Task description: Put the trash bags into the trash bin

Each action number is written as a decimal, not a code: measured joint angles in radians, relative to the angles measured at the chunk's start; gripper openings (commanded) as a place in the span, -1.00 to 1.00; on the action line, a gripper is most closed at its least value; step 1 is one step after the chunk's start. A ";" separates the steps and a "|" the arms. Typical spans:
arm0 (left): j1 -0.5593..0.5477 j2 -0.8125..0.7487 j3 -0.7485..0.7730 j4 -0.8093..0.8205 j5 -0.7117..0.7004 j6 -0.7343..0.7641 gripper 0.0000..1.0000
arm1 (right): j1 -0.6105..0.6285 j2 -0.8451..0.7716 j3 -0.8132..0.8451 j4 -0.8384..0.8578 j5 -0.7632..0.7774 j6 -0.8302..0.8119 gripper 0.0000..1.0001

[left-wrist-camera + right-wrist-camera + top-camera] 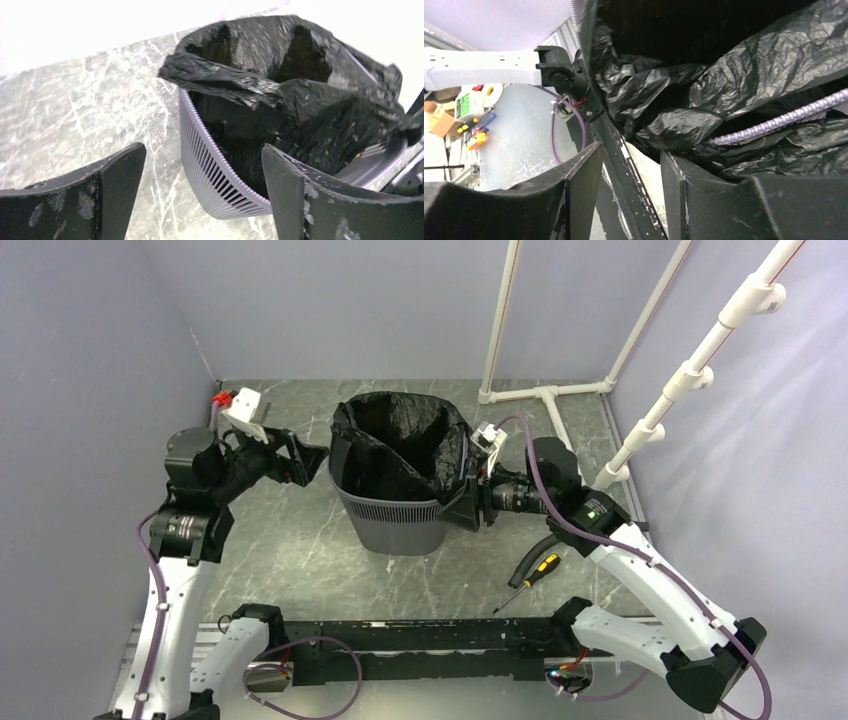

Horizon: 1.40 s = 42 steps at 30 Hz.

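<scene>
The dark grey mesh trash bin (392, 525) stands upright mid-table. A glossy black trash bag (400, 445) sits inside it, mouth open, its film standing above the rim and draping over the sides. My left gripper (308, 466) hovers just left of the bin, open, nothing between its fingers (117, 185). The left wrist view shows the bare ribbed rim (210, 160) and a rolled fold of bag (215, 80). My right gripper (468, 502) is at the bin's right side, open. Crumpled bag film (684, 100) lies beside its fingers (681, 192), over the rim (784, 119).
A yellow-and-black screwdriver (535, 575) and a black hose (522, 562) lie right of the bin, near the right arm. A white pipe frame (545, 392) stands at the back right. A black rail (420, 635) runs along the near edge. Walls close in left and behind.
</scene>
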 measured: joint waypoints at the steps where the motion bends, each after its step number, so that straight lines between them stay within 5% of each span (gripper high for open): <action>1: 0.000 -0.014 0.004 -0.010 -0.039 -0.041 0.85 | 0.000 0.001 -0.013 0.011 0.007 0.014 0.02; 11: 0.000 -0.050 0.094 -0.238 -0.253 -0.271 0.85 | 0.017 -0.002 -0.072 0.104 0.047 0.124 0.16; 20: -0.001 -0.054 0.000 -0.236 -0.087 -0.485 0.66 | 0.105 0.016 -0.076 0.145 0.100 0.150 0.18; 27: -0.001 0.077 -0.008 -0.204 -0.027 -0.506 0.50 | 0.193 0.064 -0.074 0.138 0.227 0.151 0.19; 32: -0.001 0.134 -0.005 -0.193 -0.017 -0.496 0.26 | 0.223 0.080 -0.073 0.130 0.270 0.157 0.39; 42: -0.003 0.195 0.040 -0.193 -0.009 -0.411 -0.10 | 0.227 -0.112 -0.130 0.222 0.202 0.172 0.69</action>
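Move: Just to the right of the left hand, about 5 cm over, some 3 cm ahead and 8 cm lower, runs the trash bin's left rim; the middle of the trash bag in the bin is roughly 19 cm right and 4 cm ahead, 10 cm down. For the right hand, the bag's front corner is about 4 cm ahead and 3 cm left, level with it, and the front rim's middle some 12 cm left, 3 cm ahead and slightly lower. Swinging about 3 cm out to the left and back, the left hand then sinks onto the bin's left rim, ending some 6 cm lower, tipping its fingers down about 35 degrees and half closing them astride the rim. The right hand eases left and down along the front of the bin, then rises about 5 cm and draws back from the bag's corner, opening wider. ##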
